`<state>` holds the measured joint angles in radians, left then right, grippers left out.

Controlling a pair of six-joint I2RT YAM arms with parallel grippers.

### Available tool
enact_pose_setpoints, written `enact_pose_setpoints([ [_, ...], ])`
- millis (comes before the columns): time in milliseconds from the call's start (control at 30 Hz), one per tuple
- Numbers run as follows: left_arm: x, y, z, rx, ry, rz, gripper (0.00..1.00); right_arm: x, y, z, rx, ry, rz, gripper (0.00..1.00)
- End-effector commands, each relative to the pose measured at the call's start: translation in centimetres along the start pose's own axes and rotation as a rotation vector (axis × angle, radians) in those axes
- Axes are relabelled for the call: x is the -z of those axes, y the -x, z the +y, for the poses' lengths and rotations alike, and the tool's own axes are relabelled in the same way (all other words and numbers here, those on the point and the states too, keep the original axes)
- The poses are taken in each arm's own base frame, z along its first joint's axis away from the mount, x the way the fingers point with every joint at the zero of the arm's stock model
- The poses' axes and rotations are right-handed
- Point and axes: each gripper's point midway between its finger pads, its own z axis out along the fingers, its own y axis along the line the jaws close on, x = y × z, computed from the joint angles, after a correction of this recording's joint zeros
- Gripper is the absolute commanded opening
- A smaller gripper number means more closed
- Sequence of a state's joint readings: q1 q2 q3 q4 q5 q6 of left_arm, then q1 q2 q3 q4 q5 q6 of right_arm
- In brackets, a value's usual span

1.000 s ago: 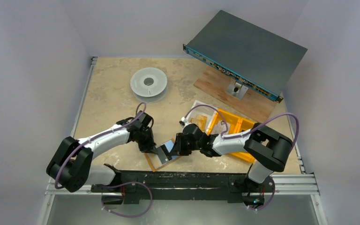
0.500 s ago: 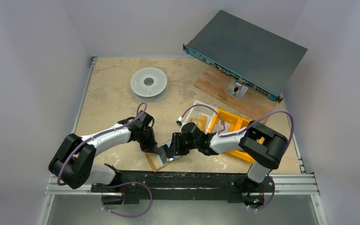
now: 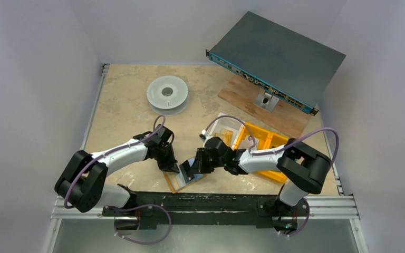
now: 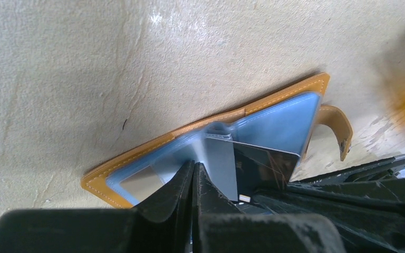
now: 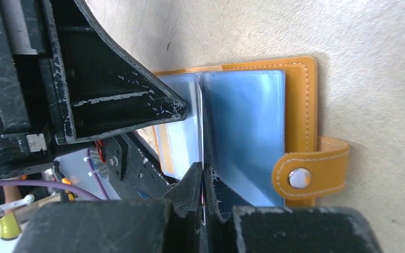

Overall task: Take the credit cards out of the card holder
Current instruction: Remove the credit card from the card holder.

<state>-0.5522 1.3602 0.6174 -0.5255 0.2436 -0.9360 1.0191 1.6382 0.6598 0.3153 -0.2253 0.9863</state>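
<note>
The mustard-orange card holder (image 3: 175,183) lies open on the table near the front edge, blue plastic sleeves up and strap tab with its snap (image 5: 299,177) off one side. My left gripper (image 4: 194,166) is shut, with nothing between its fingers; its tips press on a blue sleeve (image 4: 282,124) by the spine. My right gripper (image 5: 204,172) is shut on the thin edge of a credit card standing upright at the spine. In the left wrist view that dark credit card (image 4: 263,168) sticks out of a sleeve. From above, the two grippers (image 3: 175,167) (image 3: 190,167) meet over the holder.
A white spool (image 3: 167,95) lies at the back left. An orange bin (image 3: 266,141) and a clear container (image 3: 224,128) sit behind my right arm. A grey rack unit (image 3: 277,55) rests on a wooden board (image 3: 245,97) at the back right. The black front rail (image 3: 205,200) runs close by.
My right gripper opened briefly and shut again on the card, shifting slightly left toward the holder's spine. The left gripper has stayed shut, pressing on the holder.
</note>
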Motion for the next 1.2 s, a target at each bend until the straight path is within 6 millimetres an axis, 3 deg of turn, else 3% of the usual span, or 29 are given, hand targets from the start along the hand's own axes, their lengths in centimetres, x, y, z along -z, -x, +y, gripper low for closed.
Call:
enact_pose_setpoints([
  [0, -0.7, 0.2, 4.6, 0.021, 0.204, -0.058, 0.00, 1.4, 1.7, 0.1, 0.029, -0.048, -0.083, 0.00],
  [267, -0.2, 0.5, 3.9, 0.008, 0.174, -0.073, 0.00, 3.1, 2.5, 0.4, 0.034, -0.068, -0.129, 0.00],
  [433, 0.9, 1.0, 1.6, -0.030, 0.076, -0.090, 0.00, 4.4, 3.2, 1.4, 0.040, -0.060, -0.158, 0.00],
  [600, 3.2, 1.7, -1.2, -0.083, -0.020, -0.119, 0.02, 5.6, 3.9, 1.9, 0.040, -0.076, -0.190, 0.00],
  [700, 5.2, 2.1, -3.0, -0.121, -0.090, -0.151, 0.12, 6.5, 4.3, 2.0, 0.039, -0.089, -0.208, 0.00],
  [1000, 10.0, 2.4, -6.0, -0.227, -0.214, -0.225, 0.58, 11.2, 6.3, 0.3, 0.001, -0.234, -0.345, 0.00],
  [1167, 11.6, 2.4, -7.0, -0.286, -0.253, -0.243, 0.70, 15.0, 7.4, -1.4, -0.034, -0.368, -0.429, 0.00],
])
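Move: The right hand already pinches the black credit card, which still stands in the open card holder. The holder's middle is about 4 cm to this hand's left, 2 cm back and 3 cm below. The row of bins is centred roughly 23 cm to its right and 10 cm ahead, with its white bin nearest, some 13 cm right and 16 cm ahead. From the shut left hand, the holder's middle is about 3 cm right and 2 cm back, and the card about 4 cm right, level with it. Upward and to the right, with a little forward, the right hand draws the pinched black card away from the holder towards the bins, about 9 cm each way, quickening sideways late and turning slightly clockwise. The left hand's shut tips keep holding down the holder's left leaf for the first half, then lift off, rising about 11 cm and slightly forward as the fingers open wide. ##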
